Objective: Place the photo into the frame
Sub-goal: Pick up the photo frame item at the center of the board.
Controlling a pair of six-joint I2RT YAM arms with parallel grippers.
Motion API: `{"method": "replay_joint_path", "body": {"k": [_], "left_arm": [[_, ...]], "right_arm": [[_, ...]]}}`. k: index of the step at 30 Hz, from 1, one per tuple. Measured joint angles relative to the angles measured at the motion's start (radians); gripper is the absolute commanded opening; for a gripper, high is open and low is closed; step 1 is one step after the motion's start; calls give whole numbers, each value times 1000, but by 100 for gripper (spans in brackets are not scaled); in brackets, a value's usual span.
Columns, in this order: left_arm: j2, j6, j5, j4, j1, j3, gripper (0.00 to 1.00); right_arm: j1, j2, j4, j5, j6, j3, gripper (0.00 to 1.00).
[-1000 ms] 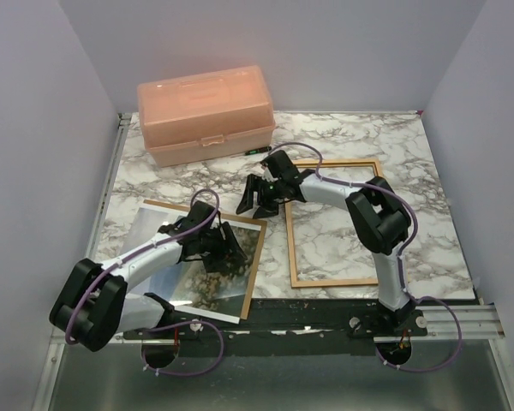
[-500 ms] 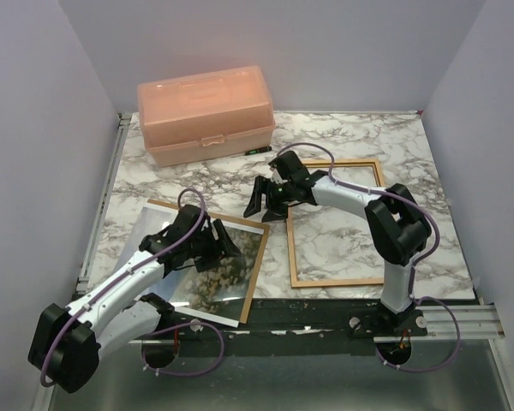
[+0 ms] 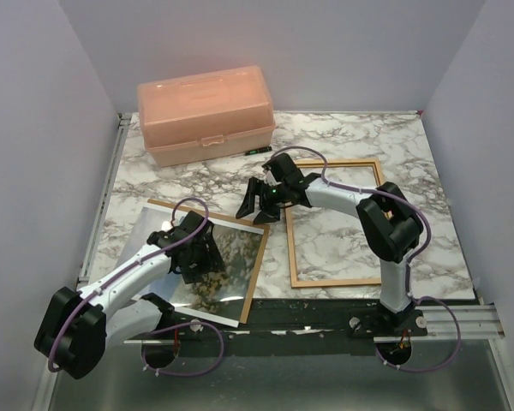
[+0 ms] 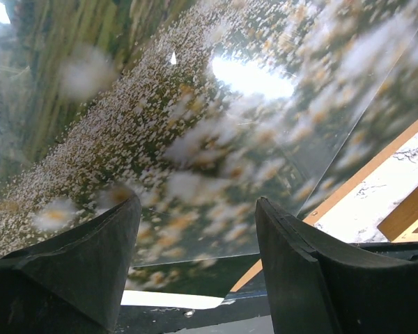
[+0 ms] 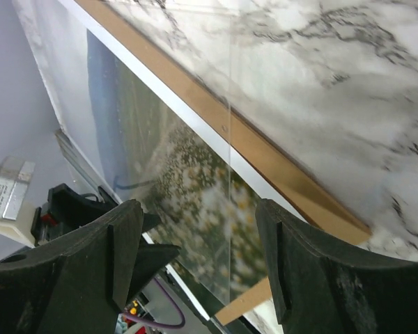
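Note:
The photo [image 3: 233, 253], a flowery meadow print, lies face up at the near left on a brown backing board [image 3: 254, 272]. My left gripper [image 3: 206, 264] hovers low over it, open, and nothing sits between its fingers [image 4: 90, 257]. In the left wrist view the photo [image 4: 195, 125] fills most of the picture behind the left gripper [image 4: 195, 243]. The orange-brown frame [image 3: 289, 248] lies flat at the right with marble showing through it. My right gripper [image 3: 257, 207] hangs open over the table between photo and frame. Past the right gripper [image 5: 198, 264], the right wrist view shows the photo [image 5: 195, 195].
A pink plastic box [image 3: 206, 114] stands at the back left of the marble table [image 3: 368, 137]. A clear sheet [image 4: 376, 104] lies over part of the photo. The backing board's edge [image 5: 265, 153] runs alongside the photo. The dark metal rail [image 3: 308, 317] borders the near edge.
My left gripper has drawn back to the left and nearer over the photo. The right gripper has risen slightly. Photo and frame lie as before.

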State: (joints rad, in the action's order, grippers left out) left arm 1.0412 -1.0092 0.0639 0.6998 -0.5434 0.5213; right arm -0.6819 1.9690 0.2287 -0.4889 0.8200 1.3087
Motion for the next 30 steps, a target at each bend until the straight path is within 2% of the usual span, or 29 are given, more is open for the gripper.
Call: {"method": "replay_joint_path", "body": {"k": [10,22,26,30], "left_arm": [[17,11,2,-4,0,3,67],[18,14,38,-39,0,-9,67],[18,14,53,-55,0,-14,67],[12,13,63,-71,0,-21,67]], "right_arm": [[-6,136,-56,-44,48,91,74],[-6,257,-26,-2,35,273,74],[-6,268,-36,-8,41,283,74],[-5,271,-126,-45,71,244,74]]}}
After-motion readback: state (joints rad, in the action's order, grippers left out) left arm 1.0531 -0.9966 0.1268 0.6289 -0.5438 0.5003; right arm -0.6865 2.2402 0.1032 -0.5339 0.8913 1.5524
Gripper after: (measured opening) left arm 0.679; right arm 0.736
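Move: The clear sheet over the photo sticks out past the board's far edge. Its far right corner is about 5 cm ahead and 5 cm left of the right hand, some 4 cm below. The board's own far right corner is roughly 5 cm back and 5 cm right of the right hand; the marker is about 21 cm ahead and 2 cm right. From the left hand, the sheet's corner is about 24 cm ahead and 12 cm right. Open right hand reaches about 5 cm left and 5 cm forward, sinking slightly, towards the clear sheet's far right corner. ##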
